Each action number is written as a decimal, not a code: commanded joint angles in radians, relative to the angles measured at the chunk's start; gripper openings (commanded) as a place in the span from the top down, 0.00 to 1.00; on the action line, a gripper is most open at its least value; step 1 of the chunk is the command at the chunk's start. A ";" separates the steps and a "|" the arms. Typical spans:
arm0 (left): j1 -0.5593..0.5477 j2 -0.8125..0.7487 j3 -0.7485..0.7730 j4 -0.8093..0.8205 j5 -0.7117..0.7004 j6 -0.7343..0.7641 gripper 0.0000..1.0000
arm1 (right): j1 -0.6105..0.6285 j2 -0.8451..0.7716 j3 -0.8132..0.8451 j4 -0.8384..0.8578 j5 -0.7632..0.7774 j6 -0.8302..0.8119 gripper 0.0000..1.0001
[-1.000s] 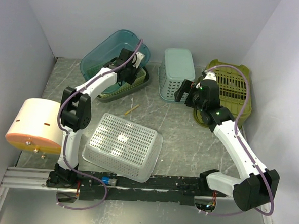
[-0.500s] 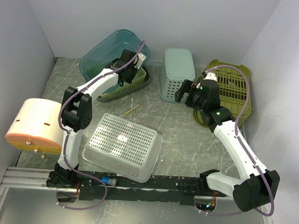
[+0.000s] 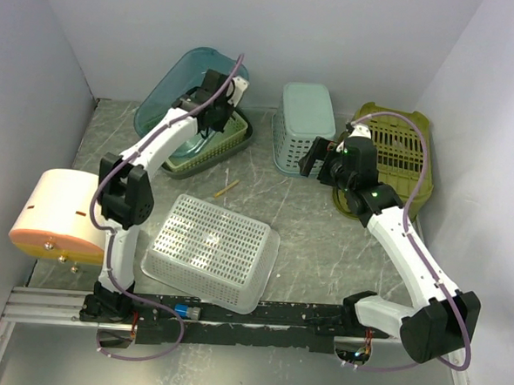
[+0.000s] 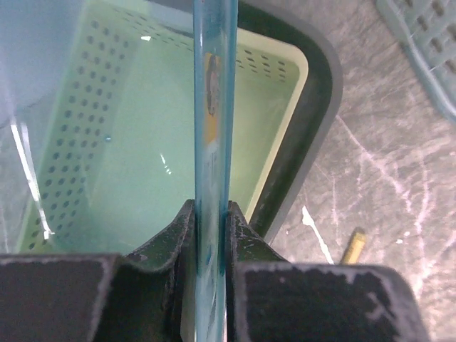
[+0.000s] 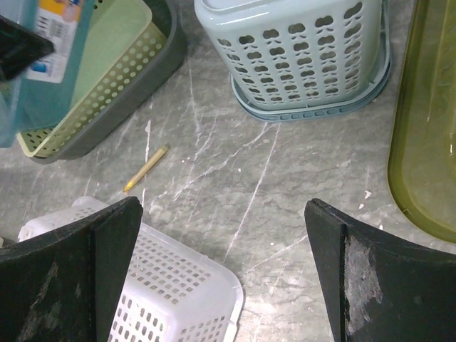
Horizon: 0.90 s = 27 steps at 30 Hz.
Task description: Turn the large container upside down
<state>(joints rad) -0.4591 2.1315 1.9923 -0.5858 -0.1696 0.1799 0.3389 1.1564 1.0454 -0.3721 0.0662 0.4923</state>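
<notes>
The large container (image 3: pixel 174 84) is a translucent teal tub at the back left, tilted up on edge against the back wall over a pale green basket (image 3: pixel 218 139). My left gripper (image 3: pixel 217 96) is at its near right rim. In the left wrist view the left gripper (image 4: pixel 212 226) is shut on the thin teal rim (image 4: pixel 214 85), which runs straight up between the jaws. The right gripper (image 3: pixel 317 158) hovers wide open over the table's middle, right of the tub. Between its fingers in the right wrist view (image 5: pixel 222 212) are bare table and part of a white mesh basket.
The pale green basket sits in a dark grey tray (image 4: pixel 322 107). A light blue basket (image 3: pixel 305 124) and an olive basket (image 3: pixel 397 153) stand at the back right. An upturned white mesh basket (image 3: pixel 210 249) is in front, a pencil (image 3: pixel 226 188) mid-table, a peach cylinder (image 3: pixel 59 215) at the left.
The left gripper has closed on the tub's rim and moved back and up with it, tipping the tub steeper. The right arm has not moved.
</notes>
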 commanded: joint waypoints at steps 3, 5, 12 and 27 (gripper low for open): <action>0.004 -0.198 0.167 -0.067 0.009 -0.083 0.93 | -0.006 -0.003 0.035 0.000 -0.013 -0.013 0.00; 0.004 -0.204 0.245 -0.158 0.045 -0.149 0.93 | -0.006 -0.013 0.047 -0.003 -0.004 -0.024 0.00; -0.007 -0.449 0.004 -0.038 0.364 -0.334 0.93 | -0.007 0.021 0.190 -0.105 0.094 -0.089 0.00; -0.173 -0.821 -0.578 0.737 0.803 -1.066 0.93 | -0.012 -0.177 0.410 -0.125 0.415 -0.100 0.00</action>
<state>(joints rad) -0.6209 1.3991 1.5112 -0.2543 0.5007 -0.6170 0.3340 1.0740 1.4391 -0.5407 0.3408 0.4164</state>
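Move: The left hand already grips a rim of the large container, whose middle lies some 6 cm ahead, 8 cm left and 5 cm below; it is carried towards a clear table patch about 11 cm back, 18 cm right and 17 cm down. The yellow stick lies 9 cm back, 4 cm right, the upturned basket 5 cm ahead, 27 cm right. From the empty right hand the container is roughly 24 cm ahead, 37 cm left, 12 cm lower. Keeping its pinch on the rim, the left hand first hoists the large container nearly straight up out of the nested baskets by about 20 cm, then sweeps it back some 25 cm and to the right towards the clear patch, rolling steadily some 60 degrees with its right side rising and swinging clockwise. A little later the right hand, wide open and touching nothing, rises about 17 cm, drifts right and tips its fingers upward. ##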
